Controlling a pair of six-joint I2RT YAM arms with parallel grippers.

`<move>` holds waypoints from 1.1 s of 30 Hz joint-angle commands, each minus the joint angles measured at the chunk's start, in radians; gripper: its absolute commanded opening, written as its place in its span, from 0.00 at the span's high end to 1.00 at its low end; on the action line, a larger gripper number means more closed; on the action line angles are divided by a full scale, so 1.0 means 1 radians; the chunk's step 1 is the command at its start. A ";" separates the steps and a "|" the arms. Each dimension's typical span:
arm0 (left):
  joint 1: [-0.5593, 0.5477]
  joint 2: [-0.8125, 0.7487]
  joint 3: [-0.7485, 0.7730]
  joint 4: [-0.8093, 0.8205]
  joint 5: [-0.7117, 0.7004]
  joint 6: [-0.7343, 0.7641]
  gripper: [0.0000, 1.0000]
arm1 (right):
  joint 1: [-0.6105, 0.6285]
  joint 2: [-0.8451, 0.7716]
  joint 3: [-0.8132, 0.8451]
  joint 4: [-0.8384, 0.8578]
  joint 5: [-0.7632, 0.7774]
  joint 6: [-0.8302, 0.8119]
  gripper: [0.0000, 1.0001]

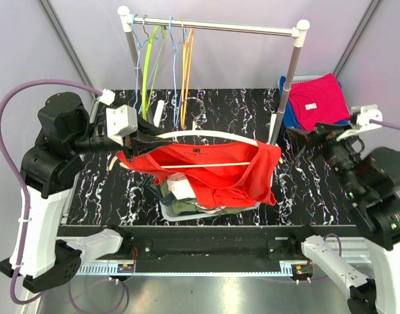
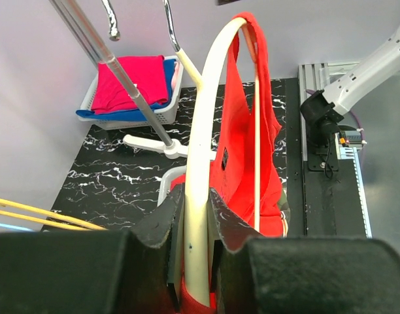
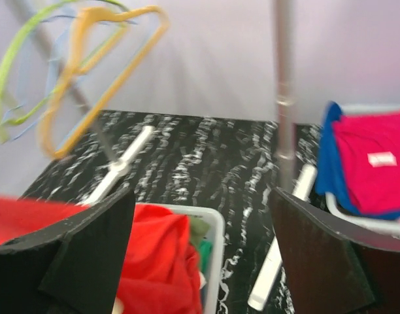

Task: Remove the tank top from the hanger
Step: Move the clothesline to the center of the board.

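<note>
A red tank top (image 1: 213, 173) hangs on a cream hanger (image 1: 206, 133) with a thin wooden crossbar, held level above the table's middle. My left gripper (image 1: 144, 139) is shut on the hanger's left end. In the left wrist view the cream hanger (image 2: 203, 131) runs up from between the jaws of the left gripper (image 2: 197, 216), with the tank top (image 2: 242, 150) draped along it. My right gripper (image 1: 303, 142) stands open to the right of the tank top, apart from it. In the blurred right wrist view, nothing sits inside the wide gap of the right gripper (image 3: 200, 216); the tank top (image 3: 154, 261) lies below.
A white basket (image 1: 180, 210) of folded clothes sits under the tank top. Behind stands a clothes rack (image 1: 213, 26) with several coloured hangers (image 1: 164, 59); its right post (image 1: 286, 85) is close to my right gripper. A basket with pink and blue clothes (image 1: 317, 101) is at back right.
</note>
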 commanded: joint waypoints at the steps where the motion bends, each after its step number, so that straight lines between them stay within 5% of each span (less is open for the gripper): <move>1: -0.003 -0.041 0.000 0.035 -0.005 0.018 0.91 | 0.001 0.092 -0.048 -0.055 0.247 0.071 0.12; 4: -0.003 -0.058 -0.012 0.026 -0.008 0.027 0.91 | 0.002 0.066 -0.142 -0.019 0.244 0.117 0.16; 12: -0.003 -0.078 -0.012 0.011 -0.011 0.038 0.91 | -0.008 0.222 -0.290 -0.069 0.332 0.215 0.54; 14: -0.001 -0.084 -0.010 0.011 -0.011 0.036 0.91 | -0.010 0.272 -0.330 -0.059 0.298 0.260 0.49; 18: -0.001 -0.095 -0.009 0.011 -0.009 0.033 0.92 | -0.010 0.310 -0.441 0.010 0.334 0.276 0.16; 24: -0.001 -0.090 0.006 0.009 0.009 0.019 0.92 | -0.008 0.347 -0.487 0.041 0.419 0.304 0.10; 27: -0.003 -0.087 0.016 0.011 0.021 0.012 0.92 | -0.011 0.401 -0.501 0.066 0.417 0.324 0.15; 29: -0.001 -0.086 0.022 0.009 0.021 0.010 0.92 | -0.011 0.466 -0.501 0.076 0.399 0.336 0.31; 31: -0.003 -0.086 0.026 0.009 0.023 0.007 0.92 | -0.014 0.554 -0.490 0.080 0.388 0.356 0.62; 33: -0.001 -0.089 0.026 0.011 0.023 0.007 0.92 | -0.016 0.609 -0.472 0.075 0.378 0.355 0.65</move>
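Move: The near end of the clothesline's right foot, a white bar on the board, lies some 15 cm ahead of the empty right hand, 2 cm to its right and about 40 cm below. That foot's upright stands on it roughly 12 cm beyond the near end. The red tank top hangs about 24 cm to the hand's left, 3 cm back and 13 cm lower; the white basket sits 13 cm ahead, 20 cm left, 38 cm down. From the left hand the foot end is roughly 15 cm ahead, 40 cm right, 42 cm below. The clothesline's right foot is what the right hand dives for: down over 30 cm and about 10 cm forward, tipping some 50 degrees nose-down and swinging clockwise, its fingers half closing, reopening, then narrowing again above the bar's near end; a touch can't be seen. The left hand keeps its pinch on the tank top's hanger and draws back a little. ##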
